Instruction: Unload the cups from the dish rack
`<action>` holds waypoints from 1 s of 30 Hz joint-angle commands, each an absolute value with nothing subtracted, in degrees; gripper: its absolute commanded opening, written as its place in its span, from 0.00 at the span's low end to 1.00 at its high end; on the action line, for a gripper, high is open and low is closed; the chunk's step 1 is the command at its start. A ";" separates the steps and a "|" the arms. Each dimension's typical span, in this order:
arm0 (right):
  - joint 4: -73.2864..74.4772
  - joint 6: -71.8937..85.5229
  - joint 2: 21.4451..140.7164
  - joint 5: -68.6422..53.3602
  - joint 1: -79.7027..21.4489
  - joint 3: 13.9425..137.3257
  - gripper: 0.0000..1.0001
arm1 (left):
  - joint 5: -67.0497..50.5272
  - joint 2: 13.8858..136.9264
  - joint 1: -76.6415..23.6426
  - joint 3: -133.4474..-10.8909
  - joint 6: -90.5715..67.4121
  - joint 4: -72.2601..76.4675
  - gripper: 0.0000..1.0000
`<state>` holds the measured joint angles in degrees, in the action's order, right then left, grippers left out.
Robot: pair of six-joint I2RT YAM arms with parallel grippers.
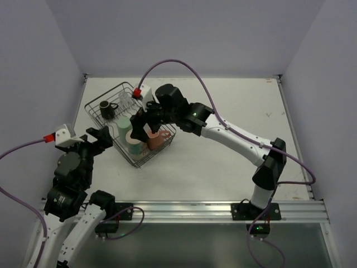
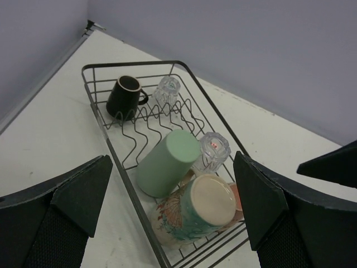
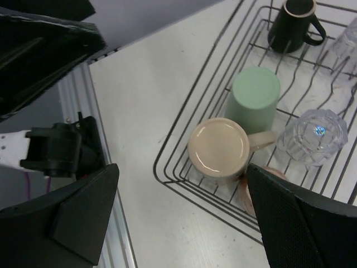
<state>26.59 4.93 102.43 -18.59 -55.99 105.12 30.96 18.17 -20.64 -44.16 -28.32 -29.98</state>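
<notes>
The black wire dish rack point(image 1: 106, 93) sits left of the table's middle. In it stand a black mug point(image 2: 124, 96) and a clear glass point(image 2: 167, 89) at the far end. A pale green cup point(image 2: 167, 163), a second glass point(image 2: 213, 151) and a cream patterned mug point(image 2: 198, 215) stand upside down at the near end. A salmon-pink mug point(image 3: 248, 195) peeks out beside the cream mug point(image 3: 218, 148). My right gripper point(image 1: 144, 125) hovers open above the rack's near end, holding nothing. My left gripper point(image 1: 100, 135) hangs open just left of the rack, touching nothing.
An aluminium rail point(image 1: 184, 209) runs along the table's near edge, with both arm bases on it. Grey walls close in the back and sides. A purple cable point(image 1: 178, 64) arcs above the rack's far end. The white tabletop point(image 1: 251, 106) stretches to the rack's right.
</notes>
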 commanded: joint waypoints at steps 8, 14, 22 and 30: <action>17.76 6.50 78.17 -4.66 -52.83 79.82 0.99 | 1.42 36.70 -20.39 -49.92 -29.62 -36.20 1.00; 15.56 11.77 69.01 -4.48 -48.78 68.04 0.99 | -3.34 46.22 -20.39 -49.57 -28.83 -36.30 1.00; 11.52 13.53 64.25 -6.94 -46.76 58.98 0.99 | 2.28 52.90 -20.48 -49.22 -27.07 -34.98 1.00; 8.79 14.41 64.60 -9.14 -46.76 56.95 0.99 | 6.67 58.00 -21.88 -49.75 -25.32 -34.10 1.00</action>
<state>13.47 13.21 65.36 -7.35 -46.85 57.43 3.70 56.66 -20.82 -48.27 -27.33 -35.51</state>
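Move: The shell-patterned mug lies upturned in the near corner of the rack, about 8 cm ahead of the left hand, 11 cm to its right and some 21 cm below. At much the same height, the green cup is 7 cm beyond that mug and 5 cm left of it; the pink mug is about 8 cm to its right and 3 cm farther out. From the right hand, the shell mug is roughly 3 cm ahead, 6 cm left and 21 cm below. Bring the left gripper, kept wide open, right and then steeply down onto the shell mug, about 15 cm lower and 5 cm forward, tipping the fingers down some 40 degrees and swinging them clockwise until they straddle its upturned base. Clear the empty right gripper rightward off the rack, dipping, rising and dipping again, while turning it clockwise. ##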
